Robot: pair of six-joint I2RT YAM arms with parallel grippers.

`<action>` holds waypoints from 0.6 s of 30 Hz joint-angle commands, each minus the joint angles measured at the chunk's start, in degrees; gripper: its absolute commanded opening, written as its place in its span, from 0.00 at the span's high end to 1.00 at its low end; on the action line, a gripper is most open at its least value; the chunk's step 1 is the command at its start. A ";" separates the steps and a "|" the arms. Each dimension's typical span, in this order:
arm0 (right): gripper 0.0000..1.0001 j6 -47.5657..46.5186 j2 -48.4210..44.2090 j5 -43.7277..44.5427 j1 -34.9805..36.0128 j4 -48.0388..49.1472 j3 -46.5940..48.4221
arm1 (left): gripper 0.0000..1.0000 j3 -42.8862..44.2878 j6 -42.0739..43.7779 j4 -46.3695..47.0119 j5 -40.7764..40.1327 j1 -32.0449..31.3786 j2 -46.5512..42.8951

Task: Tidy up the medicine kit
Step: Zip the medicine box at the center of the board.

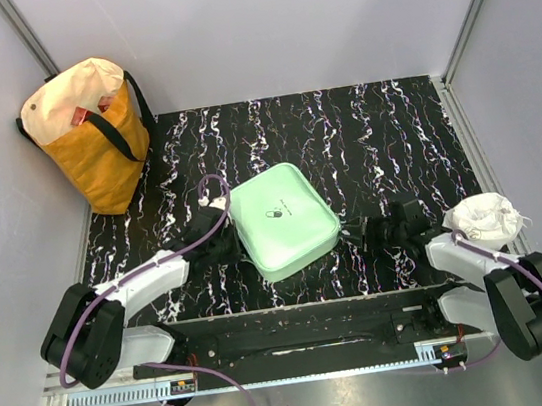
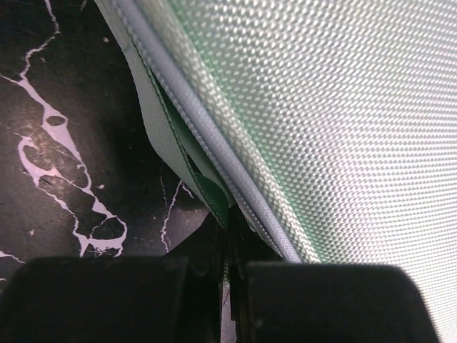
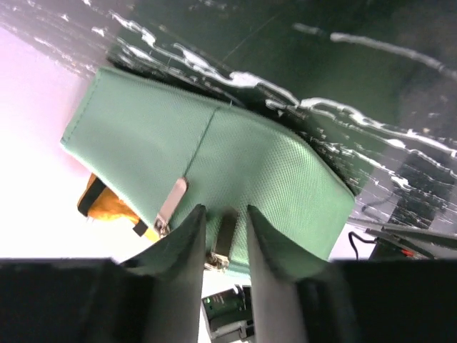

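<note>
The medicine kit (image 1: pixel 283 219), a mint-green rounded-square zip case with a small pill logo, lies closed in the middle of the black marbled mat. My left gripper (image 1: pixel 226 240) is at its left edge. In the left wrist view the left gripper (image 2: pixel 227 275) is shut, with a thin green flap (image 2: pixel 214 196) of the case's seam running down between the fingers. My right gripper (image 1: pixel 349 235) is at the case's right edge. In the right wrist view it (image 3: pixel 225 211) stands open astride a metal zip pull (image 3: pixel 224 236), a small gap on each side. A second zip pull (image 3: pixel 171 204) hangs to the left.
A yellow-and-cream tote bag (image 1: pixel 89 128) stands in the back left corner. A crumpled white wad (image 1: pixel 490 216) rests by the right arm. Grey walls close in the mat on three sides, and the arms' base rail (image 1: pixel 290 337) runs along the near edge.
</note>
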 commanded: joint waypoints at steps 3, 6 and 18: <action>0.99 5.47 -5.29 1.02 0.27 -0.94 3.20 | 1.00 0.95 0.99 1.19 -1.36 0.47 0.71; 1.00 5.03 -4.41 1.03 0.27 1.41 2.77 | 1.00 0.95 1.25 1.72 -0.83 0.47 1.06; 1.00 -8.66 -0.10 20.43 0.27 12.24 7.41 | 1.00 3.41 9.69 -6.00 -2.68 -5.67 2.64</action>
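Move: The near zipper pull on the box's right side stands between the right hand's still partly open fingers, within about 1 cm to the left of the hand point. The second pull is some 3 cm ahead and 2 cm left, and the medicine box's middle about 4 cm ahead, 12 cm left and 3 cm lower. From the left hand, already shut on the green tab at the box's left side, the near pull lies roughly 22 cm right, 3 cm ahead and 3 cm higher. The right fingers, already closing, shut fully and pinch the near zipper pull while the hand rises about 1 cm, then the hand draws the pull forward along the box's right side about 3 cm, drifting some 1 cm to the right, as its fingers tip up by roughly 10 degrees. The left hand stays nearly in place with its fingers still shut on the green tab, holding the box's left side against the pull. ##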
